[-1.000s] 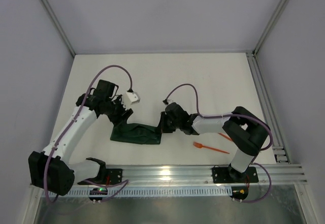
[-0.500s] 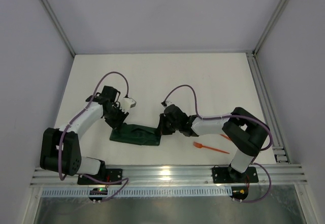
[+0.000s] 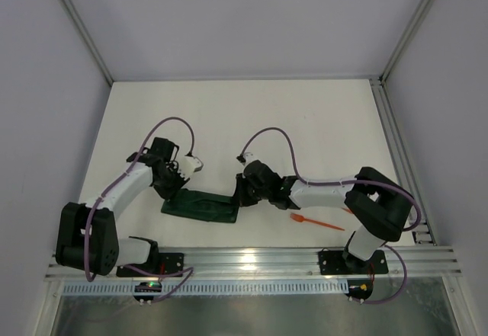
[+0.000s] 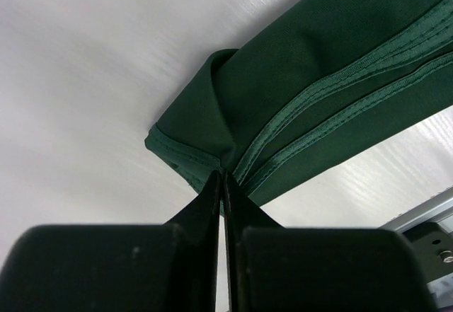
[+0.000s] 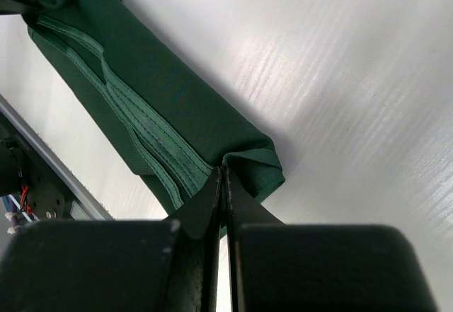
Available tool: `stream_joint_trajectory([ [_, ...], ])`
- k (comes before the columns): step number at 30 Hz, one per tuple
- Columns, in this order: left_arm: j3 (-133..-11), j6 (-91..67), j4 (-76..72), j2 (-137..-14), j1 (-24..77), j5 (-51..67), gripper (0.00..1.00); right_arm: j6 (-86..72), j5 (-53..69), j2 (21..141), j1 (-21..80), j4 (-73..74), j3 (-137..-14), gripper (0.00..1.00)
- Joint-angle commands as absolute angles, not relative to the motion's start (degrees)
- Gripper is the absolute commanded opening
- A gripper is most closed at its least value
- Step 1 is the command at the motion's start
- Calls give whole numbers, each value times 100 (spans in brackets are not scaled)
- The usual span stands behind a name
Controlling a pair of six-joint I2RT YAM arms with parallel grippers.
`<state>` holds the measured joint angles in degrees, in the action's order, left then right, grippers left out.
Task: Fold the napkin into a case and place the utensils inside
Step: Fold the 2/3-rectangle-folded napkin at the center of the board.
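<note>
The dark green napkin [image 3: 200, 205] lies folded into a narrow oblong on the white table, near the front edge. My left gripper [image 3: 174, 188] is at its left end, and in the left wrist view its tips [image 4: 222, 176] are shut on the hemmed corner of the cloth [image 4: 318, 78]. At the right end sits my right gripper [image 3: 240, 192]. In the right wrist view that gripper [image 5: 223, 172] pinches the cloth [image 5: 163, 107] beside the stitched hems. An orange fork [image 3: 316, 222] lies on the table to the right, apart from the napkin.
An aluminium rail [image 3: 252, 260] runs along the front edge just below the napkin. Frame posts and grey walls enclose the white table [image 3: 305, 123]. Purple cables loop above both wrists.
My left gripper came down onto the napkin's left end and shut on it. The napkin has flattened and slid slightly left. The right gripper kept its grip and stayed about where it was.
</note>
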<state>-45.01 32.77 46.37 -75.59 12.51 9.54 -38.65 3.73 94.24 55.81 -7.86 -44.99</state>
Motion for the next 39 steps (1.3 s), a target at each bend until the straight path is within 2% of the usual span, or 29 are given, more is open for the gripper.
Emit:
stream_joint_trajectory([
  [1,-4281,3577,4527,-7383,1239,765,0,-3586,351,9141,5660,-879,-4421,4],
  [10,-3867,3568,4403,-7163,1239,703,0,-3366,896,9483,6038,-1019,-4430,4],
  [19,-3692,3568,4518,-6952,1239,739,0,-3586,914,9773,6055,-1274,-4157,4],
  [25,-3384,3709,4167,-7294,1230,483,0,-3902,511,10063,6064,-906,-4368,4],
  [28,-3445,3656,3868,-7637,1230,448,0,-3981,27,10177,6029,-256,-4710,4],
  [34,-3814,3533,3148,-7901,1230,518,0,-4009,-369,10124,5380,-308,-4807,4],
  [39,-4550,3524,2769,-8611,1230,484,0,-3464,-97,10643,4651,-158,-5615,4],
])
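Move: Both hands already pinch the green folded napkin, the left at its left end and the right at its right end. Its middle lies about 9 cm right, 3 cm back and 2 cm below the left hand, and some 11 cm left, 2 cm back and 2 cm below the right hand. The board's near edge is roughly 15 cm straight back from the left hand and 3 cm lower; the orange fork is about 24 cm right of the right hand, 7 cm back and 3 cm below. With fingers still shut on the napkin's two ends, both hands first draw it back towards the board's near edge while sinking 2 to 3 cm, the left going back about 4 cm and drifting left, the right nearly 5 cm and turning some 10 degrees counter-clockwise. Staying low, they then swing forward and away from that edge, the right clearly faster and farther at about 10 cm and twisting back clockwise past its starting angle, the left about 6 cm, so the right end is brought up level with the left. ##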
